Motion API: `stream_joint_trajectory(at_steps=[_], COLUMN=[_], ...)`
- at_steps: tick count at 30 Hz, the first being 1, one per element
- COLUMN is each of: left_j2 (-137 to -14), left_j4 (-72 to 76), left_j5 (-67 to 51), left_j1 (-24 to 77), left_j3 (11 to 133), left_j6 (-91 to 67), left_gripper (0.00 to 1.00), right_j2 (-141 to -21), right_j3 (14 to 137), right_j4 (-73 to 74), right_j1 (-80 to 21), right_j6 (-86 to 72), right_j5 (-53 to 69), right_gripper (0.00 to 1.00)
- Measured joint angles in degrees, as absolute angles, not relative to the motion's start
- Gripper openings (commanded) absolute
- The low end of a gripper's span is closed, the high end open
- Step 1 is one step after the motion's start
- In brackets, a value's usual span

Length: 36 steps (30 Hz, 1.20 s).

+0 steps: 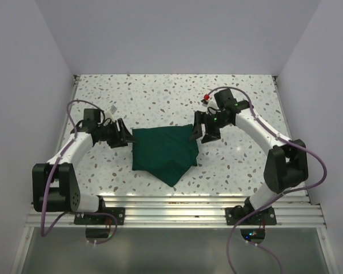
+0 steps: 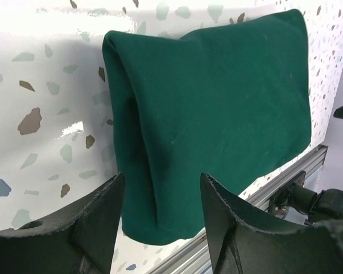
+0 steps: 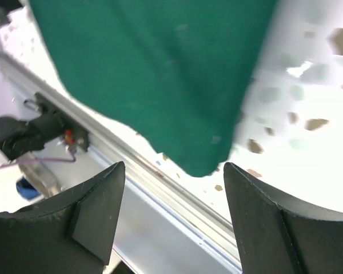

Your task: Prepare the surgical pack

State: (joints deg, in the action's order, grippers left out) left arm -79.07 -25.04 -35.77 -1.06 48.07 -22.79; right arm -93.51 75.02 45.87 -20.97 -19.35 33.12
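The surgical pack (image 1: 163, 151) is a dark green cloth bundle, folded and lying flat in the middle of the speckled table, with one corner pointing at the near rail. My left gripper (image 1: 126, 136) sits at its left edge, open. In the left wrist view the folded edge of the pack (image 2: 217, 97) lies just beyond the left gripper (image 2: 163, 184), and nothing is pinched. My right gripper (image 1: 198, 133) hovers at the pack's upper right corner, jaws wide apart. The right wrist view shows the pack (image 3: 154, 68) beyond the right gripper (image 3: 174, 170), apart from the fingers (image 3: 97, 200).
An aluminium rail (image 1: 171, 205) runs along the table's near edge, below the pack's pointed corner. White walls close in the table on the left, right and back. The speckled tabletop (image 1: 160, 97) stretches behind the pack.
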Motion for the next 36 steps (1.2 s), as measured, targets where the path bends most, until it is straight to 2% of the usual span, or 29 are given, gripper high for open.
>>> stream_joint_trajectory(at_steps=[7, 13, 15, 16, 17, 20, 21, 22, 23, 24, 36], left_j2=[-82.96, -85.25, -85.62, -85.86, -86.15, -87.15, -87.33, -87.33, -87.33, -87.35, -87.33], left_j4=[-25.39, -25.34, -25.17, -25.15, -25.04, -25.04, -25.08, -25.15, -25.41, -25.96, -33.58], left_j5=[-35.68, -35.77, -35.9, -36.05, -36.32, -37.08, -37.15, -37.23, -37.32, -37.36, -34.04], left_j1=[1.34, 3.33, 3.53, 3.53, 3.53, 3.53, 3.53, 3.53, 3.53, 3.57, 3.57], left_j3=[48.03, 47.97, 47.88, 47.86, 47.86, 47.86, 47.88, 47.9, 48.12, 48.62, 57.32], left_j6=[-21.8, -21.65, -21.69, -21.71, -21.69, -21.65, -21.52, -21.39, -21.34, -21.23, -19.9], left_gripper=[0.59, 0.55, 0.47, 0.42, 0.32, 0.13, 0.1, 0.07, 0.0, 0.0, 0.0], right_j2=[-97.49, -100.4, -100.66, -100.84, -101.1, -102.06, -102.45, -102.72, -102.87, -102.94, -102.56], right_j3=[74.96, 74.43, 74.08, 73.91, 73.78, 73.69, 73.67, 73.67, 73.67, 73.67, 73.34], right_j4=[47.05, 47.05, 46.83, 46.83, 46.76, 46.65, 46.59, 46.52, 46.41, 46.3, 46.17], right_j1=[-19.25, -19.49, -19.49, -19.49, -19.49, -19.49, -19.49, -19.49, -19.49, -19.49, -19.51], right_j6=[-18.26, -17.72, -17.43, -17.34, -17.04, -16.93, -16.88, -16.86, -16.69, -16.84, -16.91], right_j5=[30.41, 30.57, 30.7, 30.96, 31.11, 32.1, 32.88, 33.32, 34.04, 34.59, 37.41], right_gripper=[0.72, 0.65, 0.57, 0.48, 0.44, 0.31, 0.28, 0.17, 0.1, 0.0, 0.0])
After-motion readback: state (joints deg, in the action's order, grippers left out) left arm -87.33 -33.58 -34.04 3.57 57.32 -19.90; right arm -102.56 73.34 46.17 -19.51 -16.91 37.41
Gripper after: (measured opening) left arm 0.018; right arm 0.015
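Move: My left hand hangs open over the left edge of the green cloth bundle's top flap; the spot to pinch is about 4 cm below, 3 cm to the right and 2 cm back. The flap's near tip is some 20 cm back and 20 cm right of this hand, the bundle's far-left corner about 5 cm ahead and 2 cm right. For my right hand, the flap's right edge lies roughly 6 cm below and 1 cm right, level fore-and-aft; the near tip is about 17 cm back and 9 cm left. I lower both open hands onto the flap's side edges, the left about 4 cm down while easing right and slightly back, the right nearly 6 cm down with its fingers tipping some 10 degrees more steeply. Both grippers then shut and pinch the cloth; holding on, my left hand rises about 3 cm and goes 2 cm forward, while the right stays low. ##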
